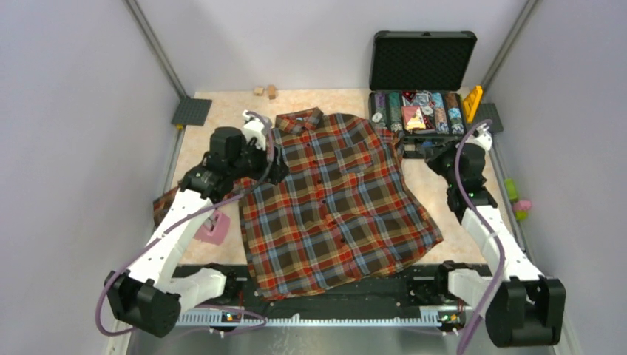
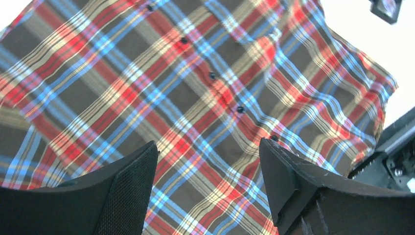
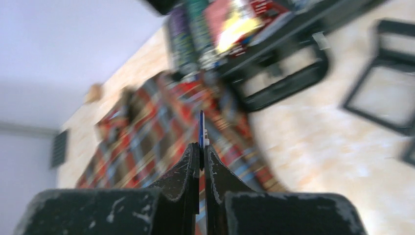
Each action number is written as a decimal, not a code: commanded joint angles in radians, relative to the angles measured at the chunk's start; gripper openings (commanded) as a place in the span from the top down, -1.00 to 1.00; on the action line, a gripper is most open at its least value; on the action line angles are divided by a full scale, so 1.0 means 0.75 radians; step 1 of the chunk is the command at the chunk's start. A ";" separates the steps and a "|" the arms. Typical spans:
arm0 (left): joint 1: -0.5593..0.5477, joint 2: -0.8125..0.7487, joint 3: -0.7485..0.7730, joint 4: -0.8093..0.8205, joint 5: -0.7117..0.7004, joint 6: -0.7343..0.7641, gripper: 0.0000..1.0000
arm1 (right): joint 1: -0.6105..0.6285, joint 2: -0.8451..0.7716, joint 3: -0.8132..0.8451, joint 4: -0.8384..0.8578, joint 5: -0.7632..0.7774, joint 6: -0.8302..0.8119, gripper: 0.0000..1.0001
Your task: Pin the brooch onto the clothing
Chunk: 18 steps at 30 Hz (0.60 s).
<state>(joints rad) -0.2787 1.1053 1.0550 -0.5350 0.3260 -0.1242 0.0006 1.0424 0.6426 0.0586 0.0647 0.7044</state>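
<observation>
The clothing (image 1: 333, 200), a plaid shirt in red, brown and blue checks, lies flat in the middle of the table, collar toward the back. It fills the left wrist view (image 2: 205, 88), button row running diagonally. My left gripper (image 2: 208, 161) hovers open over the shirt's left shoulder (image 1: 270, 164), nothing between its fingers. My right gripper (image 3: 201, 149) is shut on the brooch (image 3: 201, 128), a thin blue piece seen edge-on with a pale bit, sticking up from the fingertips. That gripper (image 1: 432, 153) sits just right of the shirt, in front of the case.
An open black case (image 1: 421, 111) with rows of coloured items stands at the back right. A pink block (image 1: 213, 231) lies by the left arm. Two small wooden blocks (image 1: 265, 91) sit at the back edge. Small green and pink things (image 1: 517, 203) lie at the right wall.
</observation>
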 commanded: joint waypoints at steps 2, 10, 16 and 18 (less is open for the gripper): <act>-0.303 -0.103 -0.050 0.131 -0.173 0.056 -0.59 | 0.216 -0.192 -0.019 -0.047 -0.185 0.198 1.00; -0.938 -0.201 -0.510 0.905 -0.650 0.087 -0.58 | 0.488 -0.202 -0.082 -0.001 -0.332 0.444 1.00; -1.199 0.007 -0.698 1.362 -1.052 0.231 -0.58 | 0.620 -0.143 -0.098 -0.006 -0.393 0.579 1.00; -1.272 0.086 -0.682 1.405 -1.174 0.325 -0.58 | 0.656 -0.128 -0.099 -0.005 -0.393 0.619 1.00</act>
<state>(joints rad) -1.1572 1.0996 0.5251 0.2310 -0.2893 -0.0086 0.4423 0.9348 0.5735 0.0280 -0.1928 1.0710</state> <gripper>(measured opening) 0.792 0.033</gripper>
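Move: The left gripper, open and empty, hangs some 18 cm above the shirt; the shirt's lowest button lies about 20 cm to its right and 17 cm back, the breast pocket 24 cm right and 11 cm ahead. The right gripper already holds the brooch; the pocket lies about 24 cm to its left, 6 cm ahead and 15 cm below. The open case stands some 20 cm straight ahead of the right gripper, the black display box 12 cm to its right and 1 cm ahead. Swing the left gripper, fingers still wide open, about 15 cm right and 11 cm back over the shirt front, then sink some 9 cm towards the lowest button, tipping the fingers up and turning them clockwise. Meanwhile keep the brooch pinched and carry it left and somewhat back over the shirt with the right gripper, turning counter-clockwise and raising its left side. ##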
